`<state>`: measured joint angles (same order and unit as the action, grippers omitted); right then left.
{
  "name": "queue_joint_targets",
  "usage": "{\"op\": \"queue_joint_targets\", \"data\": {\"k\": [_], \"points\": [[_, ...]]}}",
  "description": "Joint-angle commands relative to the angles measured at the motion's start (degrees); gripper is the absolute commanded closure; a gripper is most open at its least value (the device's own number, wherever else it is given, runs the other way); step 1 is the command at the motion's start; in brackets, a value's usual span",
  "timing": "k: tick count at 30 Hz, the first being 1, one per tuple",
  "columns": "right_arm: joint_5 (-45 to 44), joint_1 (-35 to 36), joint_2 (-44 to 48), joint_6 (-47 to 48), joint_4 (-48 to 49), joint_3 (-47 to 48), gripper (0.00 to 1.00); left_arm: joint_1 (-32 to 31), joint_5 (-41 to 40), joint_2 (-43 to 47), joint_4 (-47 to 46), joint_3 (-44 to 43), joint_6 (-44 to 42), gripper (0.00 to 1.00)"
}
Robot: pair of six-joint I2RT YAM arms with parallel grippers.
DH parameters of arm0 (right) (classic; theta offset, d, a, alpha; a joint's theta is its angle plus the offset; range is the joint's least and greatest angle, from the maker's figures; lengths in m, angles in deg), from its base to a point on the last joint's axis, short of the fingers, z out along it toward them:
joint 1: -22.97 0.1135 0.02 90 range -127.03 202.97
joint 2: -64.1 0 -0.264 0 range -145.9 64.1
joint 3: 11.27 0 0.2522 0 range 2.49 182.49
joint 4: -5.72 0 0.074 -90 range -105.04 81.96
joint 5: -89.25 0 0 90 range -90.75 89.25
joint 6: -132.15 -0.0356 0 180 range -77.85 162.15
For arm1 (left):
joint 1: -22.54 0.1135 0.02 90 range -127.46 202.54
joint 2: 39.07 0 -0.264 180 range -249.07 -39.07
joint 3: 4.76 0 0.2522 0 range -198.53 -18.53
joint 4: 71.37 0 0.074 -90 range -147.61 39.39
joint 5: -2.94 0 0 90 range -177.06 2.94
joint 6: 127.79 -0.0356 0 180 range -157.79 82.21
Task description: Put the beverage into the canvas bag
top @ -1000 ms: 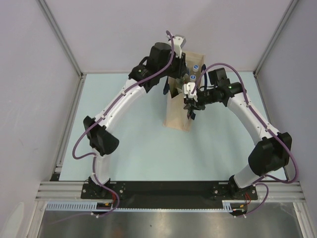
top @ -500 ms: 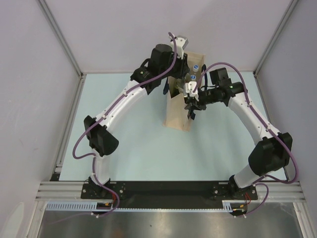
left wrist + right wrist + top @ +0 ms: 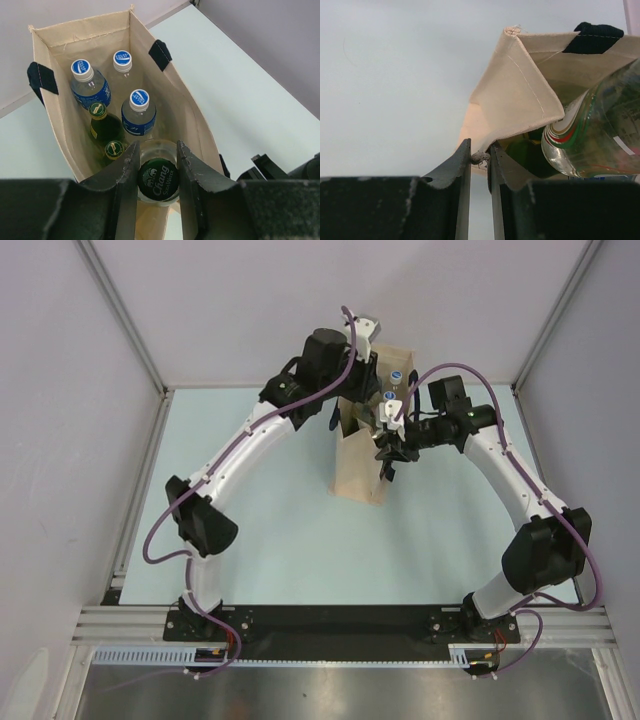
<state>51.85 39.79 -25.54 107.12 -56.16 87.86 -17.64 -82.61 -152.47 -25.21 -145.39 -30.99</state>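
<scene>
The beige canvas bag stands upright at the back middle, mouth open. My left gripper is shut on a clear Chang soda water bottle with a green cap, held upright over the near end of the bag's mouth. The bottle's glass side also shows in the right wrist view. My right gripper is shut on the corner of the bag's rim and holds it out; in the top view it is at the bag's right side. The left gripper hangs above the bag.
Inside the bag stand three clear bottles with blue-and-white caps and two green bottles with round caps. Dark navy handles hang on both sides of the bag. Grey walls and metal frame posts enclose the pale blue table.
My right gripper has barely moved, still pinching the bag's rim. My left arm has barely moved above the bag.
</scene>
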Motion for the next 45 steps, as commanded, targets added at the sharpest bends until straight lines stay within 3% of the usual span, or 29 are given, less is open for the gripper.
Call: {"op": "queue_joint_targets", "data": {"k": [1,22,35,45], "points": [[3.83,0.14,2.46,-1.16,-1.28,0.77,0.97,-0.60,2.32,6.88,-2.87,-1.90,-1.54,1.00],[3.74,0.23,2.37,-1.86,-0.92,0.59,0.99,-0.25,1.79,11.80,0.20,-2.16,-3.82,1.00],[3.65,0.32,2.37,-2.04,-0.75,0.68,0.99,1.42,5.13,13.91,2.23,8.21,-5.05,1.00],[3.56,0.32,2.28,-2.57,-0.22,0.68,0.99,1.69,8.12,11.28,2.49,9.27,-5.40,1.00]]}}
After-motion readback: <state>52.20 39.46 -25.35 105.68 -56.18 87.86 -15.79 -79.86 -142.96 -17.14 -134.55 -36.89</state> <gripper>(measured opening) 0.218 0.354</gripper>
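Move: The clear soda bottle already hangs neck-up from the left fingers over the canvas bag; the open space at the bag's near-left corner lies about 4 cm back and 5 cm left of that hand, its rim some 12 cm below. A green bottle stands in the bag about 4 cm ahead and 1 cm left of the left hand, the nearest blue-labelled bottle 3 cm ahead and 5 cm right. From the right hand, that corner is roughly 4 cm ahead and 8 cm left, about level. The soda bottle is carried about 5 cm left and 4 cm back, away from the standing bottles towards the bag's near-left corner; the left hand rises a couple of centimetres on the way, then sinks about 5 cm, tilting some 10 degrees and keeping its grip on the capped neck. The right fingers stay put, still pinching the near edge of the bag. ##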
